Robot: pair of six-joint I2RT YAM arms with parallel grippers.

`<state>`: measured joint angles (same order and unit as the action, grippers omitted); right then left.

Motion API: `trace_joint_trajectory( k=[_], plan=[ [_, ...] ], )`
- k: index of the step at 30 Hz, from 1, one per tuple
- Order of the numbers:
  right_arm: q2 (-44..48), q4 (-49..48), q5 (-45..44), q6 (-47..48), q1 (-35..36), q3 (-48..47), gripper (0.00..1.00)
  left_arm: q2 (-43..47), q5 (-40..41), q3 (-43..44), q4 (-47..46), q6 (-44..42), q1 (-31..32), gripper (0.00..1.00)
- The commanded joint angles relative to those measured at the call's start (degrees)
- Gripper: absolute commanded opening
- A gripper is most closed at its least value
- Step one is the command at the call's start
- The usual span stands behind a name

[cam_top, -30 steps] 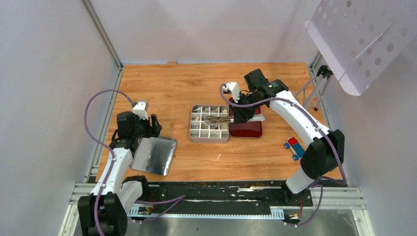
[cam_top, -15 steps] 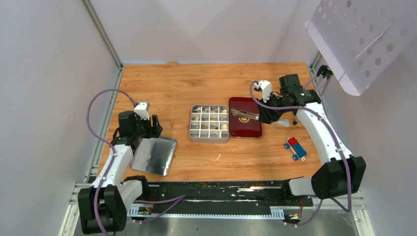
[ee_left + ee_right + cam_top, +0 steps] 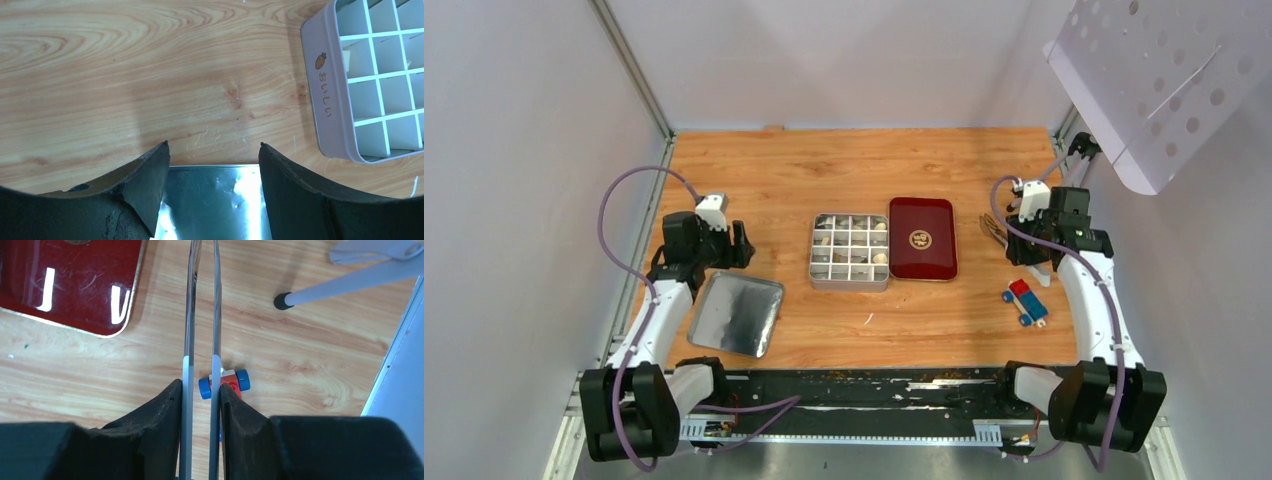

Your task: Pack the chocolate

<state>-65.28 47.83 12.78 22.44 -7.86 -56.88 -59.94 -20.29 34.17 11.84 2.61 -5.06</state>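
The chocolate point(image 3: 881, 257) lies as small cream and dark pieces in compartments of the divided tin point(image 3: 849, 285) at the table's middle. In the left wrist view the tin's pale wall point(image 3: 325, 95) and dividers show. My right gripper point(image 3: 1027, 238) hangs near the right edge. It is shut on the long metal tongs point(image 3: 201, 315), whose two blades run up between its fingers point(image 3: 160, 410). The tongs' tips point toward the red lid and hold nothing I can see. My left gripper point(image 3: 213, 147) stands open over the far edge of a silver lid point(image 3: 215, 200).
A dark red lid point(image 3: 922, 238) lies flat just right of the tin. A red-and-blue toy block point(image 3: 1025, 300) sits below my right gripper. The silver lid point(image 3: 736, 315) lies at front left. A tripod leg point(image 3: 345, 287) and a perforated white panel point(image 3: 1154, 70) stand at the right.
My right arm swung right with the tongs, from over the tin, across the red lid, to the right edge. The left arm shifted slightly.
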Motion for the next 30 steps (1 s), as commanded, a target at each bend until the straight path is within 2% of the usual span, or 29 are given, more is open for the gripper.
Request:
trace_joint_trajectory(
  k=[1,14,18,20,26,30],
  plan=[
    [-0.9,-8.1,-2.0,-7.2,-1.9,1.5,0.31,-0.7,-0.9,3.6,0.5,-1.0,0.7,0.74],
    [-5.2,-7.9,7.6,-16.8,-2.4,5.3,0.37,-0.4,1.2,4.2,1.1,-0.4,1.4,0.73],
    [-5.9,-7.4,6.8,-19.0,-2.4,5.2,0.55,-0.7,1.2,4.9,1.4,-1.2,1.4,0.73],
    [-6.6,-6.8,6.4,-19.5,-2.4,4.2,0.59,-1.4,1.8,6.9,2.6,-2.4,1.4,0.74],
    [-6.4,-2.3,7.4,-17.8,-2.6,1.0,0.62,-2.2,4.6,11.6,8.0,-13.2,1.3,0.74],
    [-4.6,-2.7,10.3,-16.3,-2.7,0.8,0.61,-1.7,6.0,13.7,14.8,-21.5,1.3,0.73]
  ],
)
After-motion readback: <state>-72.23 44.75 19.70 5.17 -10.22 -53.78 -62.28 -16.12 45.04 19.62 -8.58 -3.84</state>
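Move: The tongs are still in the right hand, held shut; the bare patch of table they go to lies about 5 cm below it, 3 cm to its left and 2 cm back. The toy car is some 8 cm back and 4 cm to the right, the red tray's middle about 19 cm left and 5 cm ahead, both about 5 cm lower. From the left hand that patch is roughly 54 cm right, 5 cm back and 6 cm below. The tongs are lowered by the right hand about 5 cm to the table between tray and toy car, at first straight down, then also easing 2–3 cm left as the wrist rolls its left side up and turns clockwise; the fingers open wide to let go, and the hand starts to lift. The empty left hand rises some 4 cm and a little forward, fingers open. ##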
